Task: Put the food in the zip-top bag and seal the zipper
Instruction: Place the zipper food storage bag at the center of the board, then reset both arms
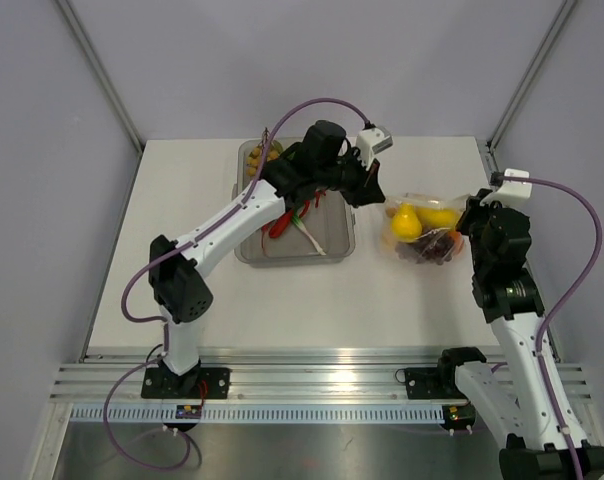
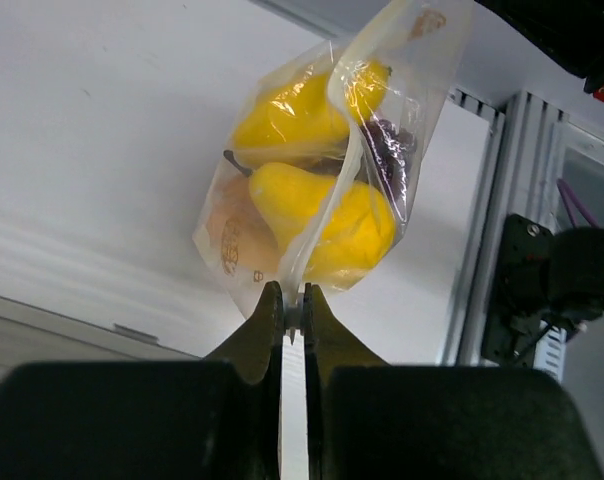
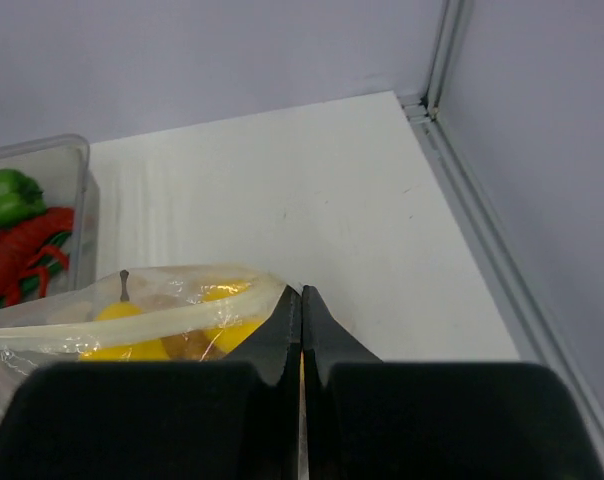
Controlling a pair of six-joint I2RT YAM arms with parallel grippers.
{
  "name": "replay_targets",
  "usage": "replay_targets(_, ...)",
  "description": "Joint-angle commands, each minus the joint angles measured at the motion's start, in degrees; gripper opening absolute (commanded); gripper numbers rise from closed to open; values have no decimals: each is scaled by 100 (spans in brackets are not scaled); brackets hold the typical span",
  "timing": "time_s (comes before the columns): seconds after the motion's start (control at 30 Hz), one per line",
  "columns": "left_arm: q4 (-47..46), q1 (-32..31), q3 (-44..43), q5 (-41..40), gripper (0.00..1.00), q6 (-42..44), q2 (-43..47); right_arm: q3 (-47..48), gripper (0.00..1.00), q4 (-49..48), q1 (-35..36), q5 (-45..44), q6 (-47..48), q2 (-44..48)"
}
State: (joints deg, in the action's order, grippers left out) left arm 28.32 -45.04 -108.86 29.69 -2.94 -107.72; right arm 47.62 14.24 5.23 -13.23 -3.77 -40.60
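The zip-top bag (image 1: 427,232) hangs right of centre above the table, stretched between both grippers. Through its clear plastic I see yellow food (image 1: 406,222) and purple grapes (image 1: 434,250). My left gripper (image 2: 293,300) is shut on the zipper (image 2: 332,190) at the bag's left end, with two yellow pear-shaped pieces and grapes (image 2: 392,150) just beyond it. My right gripper (image 3: 301,295) is shut on the bag's right end, where the zipper (image 3: 132,325) runs into its jaws. Seen from above, the left gripper (image 1: 380,195) and right gripper (image 1: 469,222) flank the bag.
A rigid clear tray (image 1: 250,255) stands left of the bag under the left arm. It holds a green pepper (image 3: 7,195) and a red lobster (image 3: 22,255). The table's right edge rail (image 3: 482,240) runs close to the right gripper.
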Motion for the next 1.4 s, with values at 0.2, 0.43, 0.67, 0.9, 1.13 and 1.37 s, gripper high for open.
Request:
replay_targets(0.2, -1039, 416, -1446, 510, 22, 162, -671, 556, 30, -1592, -31, -400, 712, -669)
replay_targets(0.43, -1145, 434, 126, 696, 98, 188, 189, -138, 99, -995, -22, -127, -140, 95)
replay_targets(0.67, -837, 443, 909, 108, 99, -101, 1402, 650, 99, 507, -31, -521, -528, 150)
replay_targets(0.9, -512, 478, 2297, -1533, 99, -436, 2825, 1864, 99, 3036, -22, -697, -1518, -746)
replay_targets(1.13, -827, 566, 4020, -3680, 99, -769, 4548, 1840, 99, 3762, -22, -865, -1908, -871)
replay_targets(1.37, -951, 566, 4768, -4541, 99, -840, 5534, 1338, 100, 3349, -22, -900, -1943, -142)
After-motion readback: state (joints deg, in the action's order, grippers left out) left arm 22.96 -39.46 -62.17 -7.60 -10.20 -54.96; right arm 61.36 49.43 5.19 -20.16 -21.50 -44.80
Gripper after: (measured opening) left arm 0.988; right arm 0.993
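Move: Both grippers still pinch the ends of the bag's zipper, the filled bag hanging between them. The patch of board it is bound for lies about 6 cm ahead of the left hand, 8 cm to its right and 18 cm below; from the right hand it is some 7 cm ahead, 11 cm left and 18 cm down. The tray's middle is roughly 19 cm ahead and 18 cm left of the left hand, the spring onion 7 cm ahead and 15 cm left. Forward and up together, the left hand about 6 cm and the right half as far, both swing the bag out over the board and open wide, letting go of the zipper ends. The left dips back, then arcs left towards the tray's near side, turning some 40 degrees counter-clockwise; the right draws back and sinks, its fingers tipping down. ##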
